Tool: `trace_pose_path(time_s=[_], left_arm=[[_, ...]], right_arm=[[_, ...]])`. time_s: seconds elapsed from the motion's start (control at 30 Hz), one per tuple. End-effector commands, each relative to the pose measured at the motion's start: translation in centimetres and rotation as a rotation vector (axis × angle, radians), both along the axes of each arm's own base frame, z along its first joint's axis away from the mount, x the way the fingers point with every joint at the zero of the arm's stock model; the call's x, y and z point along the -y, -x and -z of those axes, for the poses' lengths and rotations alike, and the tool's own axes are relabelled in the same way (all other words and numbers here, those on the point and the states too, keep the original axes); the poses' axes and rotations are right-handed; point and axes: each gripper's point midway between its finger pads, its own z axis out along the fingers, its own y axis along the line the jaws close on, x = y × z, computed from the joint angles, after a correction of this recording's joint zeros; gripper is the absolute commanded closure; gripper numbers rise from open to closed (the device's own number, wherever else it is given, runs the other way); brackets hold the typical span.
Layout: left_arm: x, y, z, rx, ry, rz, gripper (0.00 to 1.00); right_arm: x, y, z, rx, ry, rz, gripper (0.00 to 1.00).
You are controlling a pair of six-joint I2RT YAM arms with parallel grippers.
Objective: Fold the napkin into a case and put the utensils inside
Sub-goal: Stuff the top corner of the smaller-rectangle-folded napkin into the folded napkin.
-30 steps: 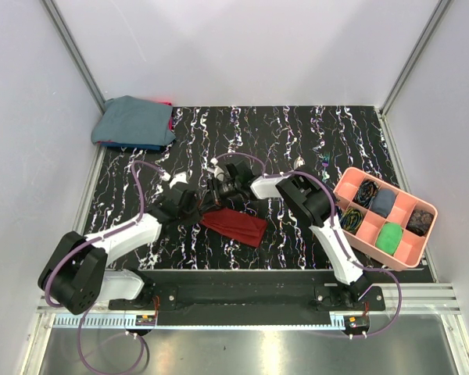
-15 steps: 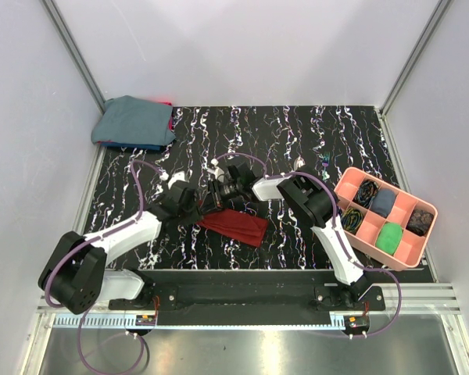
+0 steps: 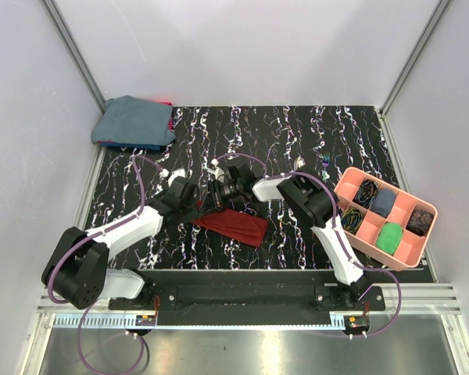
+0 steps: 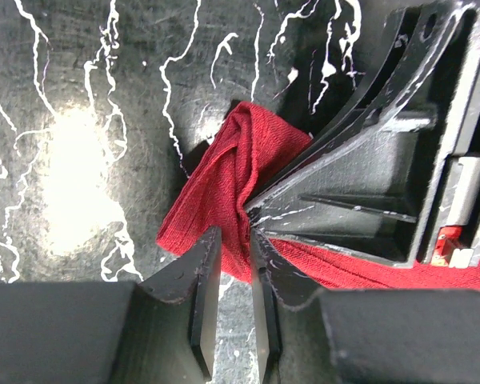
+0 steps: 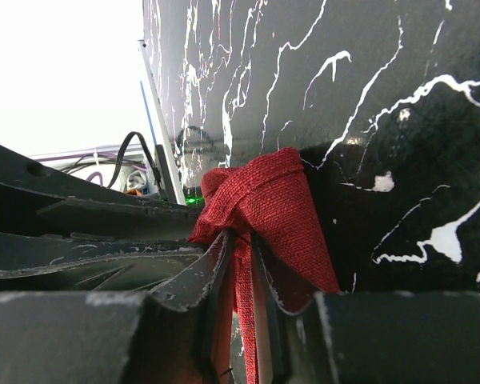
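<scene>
The dark red napkin (image 3: 236, 225) lies bunched on the black marbled table between the two arms. It is a crumpled strip rather than a neat case. My left gripper (image 3: 202, 206) is at its left corner. In the left wrist view its narrow jaws (image 4: 236, 242) pinch a fold of the napkin (image 4: 224, 180). My right gripper (image 3: 219, 192) meets it from the far side, shut on a raised ridge of the napkin (image 5: 264, 200) that runs down between its fingers (image 5: 238, 240). The right gripper's finger (image 4: 360, 184) presses beside the left one. A small teal utensil (image 3: 326, 162) lies left of the pink tray.
A pink compartment tray (image 3: 373, 245) with cables and small items sits at the right edge. A blue-grey cloth bundle (image 3: 133, 121) lies at the back left corner. Grey walls and metal rails close in the table.
The left gripper opened, shifted a little toward the napkin's left corner and closed in on a fold. The right gripper kept its hold and barely moved.
</scene>
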Motion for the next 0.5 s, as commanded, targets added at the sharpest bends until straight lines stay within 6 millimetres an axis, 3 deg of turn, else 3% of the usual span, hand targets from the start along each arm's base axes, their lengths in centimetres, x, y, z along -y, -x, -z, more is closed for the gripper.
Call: trace_pose_path(time_s=[0.0, 0.1, 0.23, 0.37, 0.47], left_arm=[[0.1, -0.8, -1.2, 0.042, 0.005, 0.002, 0.77], [-0.3, -0.8, -0.9, 0.035, -0.016, -0.003, 0.83], [0.1, -1.0, -0.6, 0.028, -0.011, 0.007, 1.0], [0.6, -1.2, -1.4, 0.087, 0.03, 0.03, 1.0], [0.5, -1.1, -1.4, 0.079, 0.021, 0.032, 1.0]], right_arm=[[-0.3, 1.1, -0.4, 0.0, 0.002, -0.021, 0.77], [-0.3, 1.2, -0.5, -0.002, 0.001, -0.023, 0.77], [-0.3, 1.3, -0.7, 0.006, 0.0, -0.028, 0.77], [0.0, 1.1, -2.0, 0.025, 0.003, -0.03, 0.77], [0.3, -0.1, -3.2, 0.03, 0.003, -0.007, 0.77]])
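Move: The napkin's top corner, a bunched ridge of cloth, lies practically between the left fingertips, about 1 cm ahead of them and 1 cm lower. The right fingertips are about 2 cm to their right, level with them. The rest of the folded napkin lies with its middle some 11 cm to the left hand's right, 4 cm back and 3 cm down. From the right hand, the corner is at its fingertips, about 1 cm to the left. The left fingers, straddling the ridge of red cloth at the napkin's corner, close from about a quarter open to nearly shut and pinch it right beside the right fingertips. The left hand itself stays in place within half a centimetre, still pointing down and forward, while the right gripper keeps its hold on the folded layers without moving. ##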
